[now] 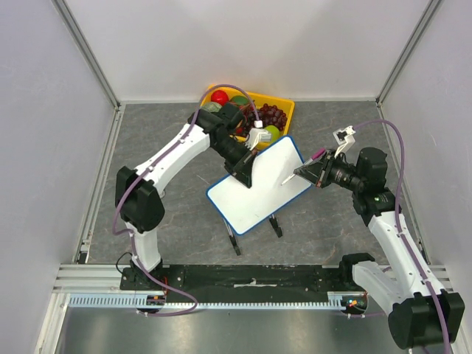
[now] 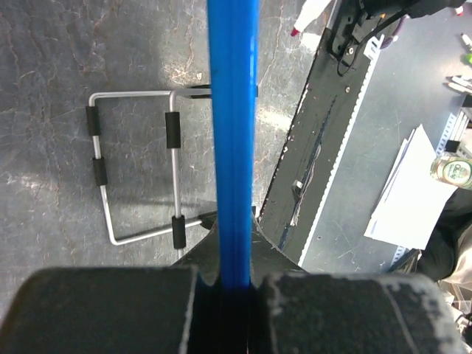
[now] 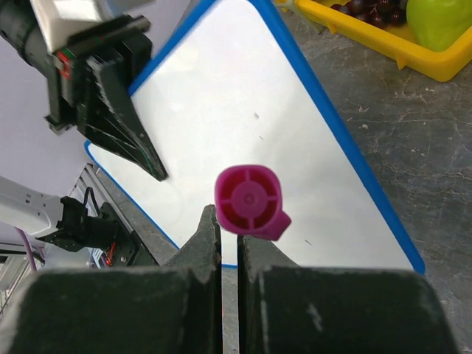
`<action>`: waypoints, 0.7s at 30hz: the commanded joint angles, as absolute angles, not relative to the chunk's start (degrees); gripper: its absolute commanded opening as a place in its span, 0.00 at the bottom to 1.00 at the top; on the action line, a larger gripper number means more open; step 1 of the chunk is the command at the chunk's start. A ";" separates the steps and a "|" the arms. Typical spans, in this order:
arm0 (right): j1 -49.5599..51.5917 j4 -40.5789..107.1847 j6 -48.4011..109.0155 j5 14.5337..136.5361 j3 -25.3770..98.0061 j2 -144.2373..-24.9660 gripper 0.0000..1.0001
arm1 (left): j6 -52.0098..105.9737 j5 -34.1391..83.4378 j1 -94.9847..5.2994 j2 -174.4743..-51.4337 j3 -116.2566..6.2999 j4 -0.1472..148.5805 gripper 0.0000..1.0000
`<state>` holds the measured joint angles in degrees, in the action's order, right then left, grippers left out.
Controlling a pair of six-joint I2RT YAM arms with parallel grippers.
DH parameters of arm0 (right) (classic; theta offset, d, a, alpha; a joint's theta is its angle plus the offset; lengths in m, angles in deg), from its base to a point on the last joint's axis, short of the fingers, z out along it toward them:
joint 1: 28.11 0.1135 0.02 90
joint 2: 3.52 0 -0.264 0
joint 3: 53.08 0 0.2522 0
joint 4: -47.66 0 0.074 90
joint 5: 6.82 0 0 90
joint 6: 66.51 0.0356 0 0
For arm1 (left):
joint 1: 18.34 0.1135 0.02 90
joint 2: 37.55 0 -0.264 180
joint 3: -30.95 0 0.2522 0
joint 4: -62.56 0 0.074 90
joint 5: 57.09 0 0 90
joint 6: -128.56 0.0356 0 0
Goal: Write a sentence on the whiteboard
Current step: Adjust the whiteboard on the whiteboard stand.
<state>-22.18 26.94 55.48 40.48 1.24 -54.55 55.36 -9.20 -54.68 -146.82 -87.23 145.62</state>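
Note:
The whiteboard (image 1: 259, 190) is tilted above the table, its thin blue rim (image 2: 232, 110) clamped edge-on in my left gripper (image 2: 232, 221), which is shut on it. From above, that gripper (image 1: 247, 171) grips the board's far left edge. Its white face (image 3: 243, 103) is bare, with no sentence showing. My right gripper (image 3: 227, 228) is shut on a marker, whose pink end (image 3: 249, 200) points at the camera. In the top view the marker's white body (image 1: 291, 176) reaches from the right gripper (image 1: 313, 171) onto the board's right part. I cannot tell whether the tip touches.
A yellow fruit basket (image 1: 286, 105) with apples and grapes stands just behind the board. The board's wire stand with black feet (image 2: 173, 158) rests below it, on the table. Grey walls enclose three sides, and a black rail (image 1: 251, 276) runs along the near edge.

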 commanded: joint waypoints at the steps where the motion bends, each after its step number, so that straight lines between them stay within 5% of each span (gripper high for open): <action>1: -22.49 28.01 56.36 38.88 4.10 -53.44 0.00 | 57.55 -15.87 -51.92 -140.12 -89.25 147.24 0.02; 21: -22.49 28.10 57.59 37.30 5.95 -53.44 0.00 | 59.39 -14.03 -48.05 -126.41 -70.98 146.99 0.02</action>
<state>-22.35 26.89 56.97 38.71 4.23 -53.45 56.74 -10.73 -47.95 -132.07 -73.40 148.00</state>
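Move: Beneath the whiteboard that the left hand already grips by its far-left long edge, the wire stand lies on the table about 6 cm back of that hand, neither left nor right of it, some 15 cm below. From there the fruit basket is about 24 cm ahead and the marker about 13 cm right, 2 cm ahead. From the right hand, the whiteboard's middle sits some 13 cm left, 3 cm back and 8 cm lower. Carrying the whiteboard in its unchanged pinch, the left hand lifts it about 5 cm while swinging left over the stand, then keeps going left, draws back towards the base and starts lowering, some 6 cm to the left overall. The right hand, still gripping the marker, rises about 3 cm away from the board. ##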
